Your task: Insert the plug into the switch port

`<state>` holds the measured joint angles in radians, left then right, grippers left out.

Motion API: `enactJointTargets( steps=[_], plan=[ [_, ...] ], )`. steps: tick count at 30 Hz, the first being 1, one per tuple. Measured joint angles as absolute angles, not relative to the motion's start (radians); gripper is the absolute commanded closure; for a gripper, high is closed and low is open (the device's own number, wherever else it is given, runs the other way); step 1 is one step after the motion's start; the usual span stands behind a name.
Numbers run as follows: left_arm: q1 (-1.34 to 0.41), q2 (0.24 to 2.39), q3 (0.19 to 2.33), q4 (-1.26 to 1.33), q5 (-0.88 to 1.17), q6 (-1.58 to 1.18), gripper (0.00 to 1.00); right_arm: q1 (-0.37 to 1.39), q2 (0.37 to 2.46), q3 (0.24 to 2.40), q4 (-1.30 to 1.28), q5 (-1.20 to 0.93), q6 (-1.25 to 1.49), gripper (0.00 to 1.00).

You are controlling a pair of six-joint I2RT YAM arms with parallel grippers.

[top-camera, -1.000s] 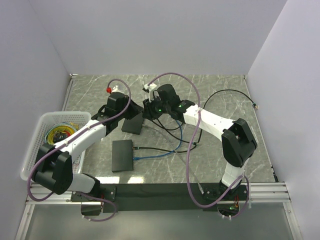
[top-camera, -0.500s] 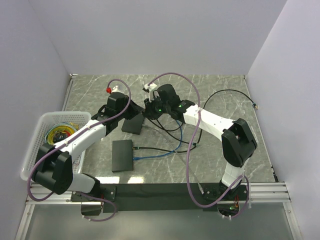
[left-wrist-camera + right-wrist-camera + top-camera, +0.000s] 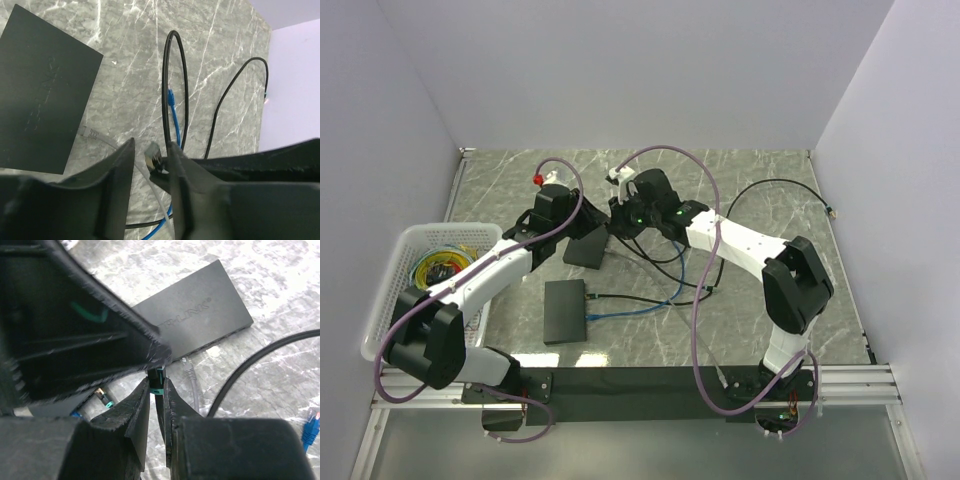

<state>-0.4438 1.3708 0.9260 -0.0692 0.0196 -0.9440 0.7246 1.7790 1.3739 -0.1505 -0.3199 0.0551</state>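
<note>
The plug (image 3: 151, 156), black with a metal tip and a teal band (image 3: 158, 376), hangs above the table between both grippers. My right gripper (image 3: 157, 385) is shut on the plug's black body just behind the band. My left gripper (image 3: 151, 145) is open; the plug's tip stands in the gap, close to one finger (image 3: 176, 170) and apart from the other. In the top view both grippers, left (image 3: 592, 222) and right (image 3: 618, 215), meet over the far black switch (image 3: 585, 250). A black switch (image 3: 195, 322) lies flat beyond the fingers; its ports do not show.
A second black switch (image 3: 565, 310) lies nearer the bases. Loose black, blue (image 3: 170, 95) and grey (image 3: 189, 371) cables with plugs trail across the marble to the right of the switches. A white basket (image 3: 415, 240) of cables stands at the left edge. Walls close three sides.
In the top view the arms have hardly moved; the two grippers stay met above the far switch.
</note>
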Motion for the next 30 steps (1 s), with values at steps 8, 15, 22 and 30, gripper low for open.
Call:
enactJointTargets(
  steps=[8,15,22,30],
  plan=[
    [-0.422,1.358,0.926,-0.088,0.019,-0.899,0.35,0.727,1.828,1.373,-0.152,-0.261,0.072,1.0],
    [-0.311,1.314,0.897,-0.086,0.019,-0.868,0.31,0.727,1.916,1.373,-0.185,-0.2,0.106,1.0],
    [-0.212,1.325,0.85,-0.044,0.021,-0.797,0.3,0.723,2.032,1.411,-0.242,-0.115,0.119,1.0],
    [-0.154,1.49,0.844,0.077,0.026,-0.712,0.32,0.693,2.092,1.496,-0.287,-0.086,0.121,1.0]
  ],
)
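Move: The black plug is in my right fingers, its tip still between my left ones. From my right hand, the upper switch's port edge lies about 5 cm ahead, 2 cm left and 16 cm below, the grey plug at that edge some 3 cm ahead and 2 cm left, and the blue plug 5 cm ahead, 16 cm right. From my left hand, the switch's middle is about 5 cm ahead, 6 cm left and 16 cm down; the lower switch is 14 cm back, 11 cm left. I lower the black plug in my right hand some 13 cm towards the switch's port side, tipping the fingers further down and turning clockwise, then level out and ease forward about 4 cm, drifting a little right. My left hand opens wide from around the plug and swings about 12 cm left, then sinks and reaches forward towards the switch's left side. ##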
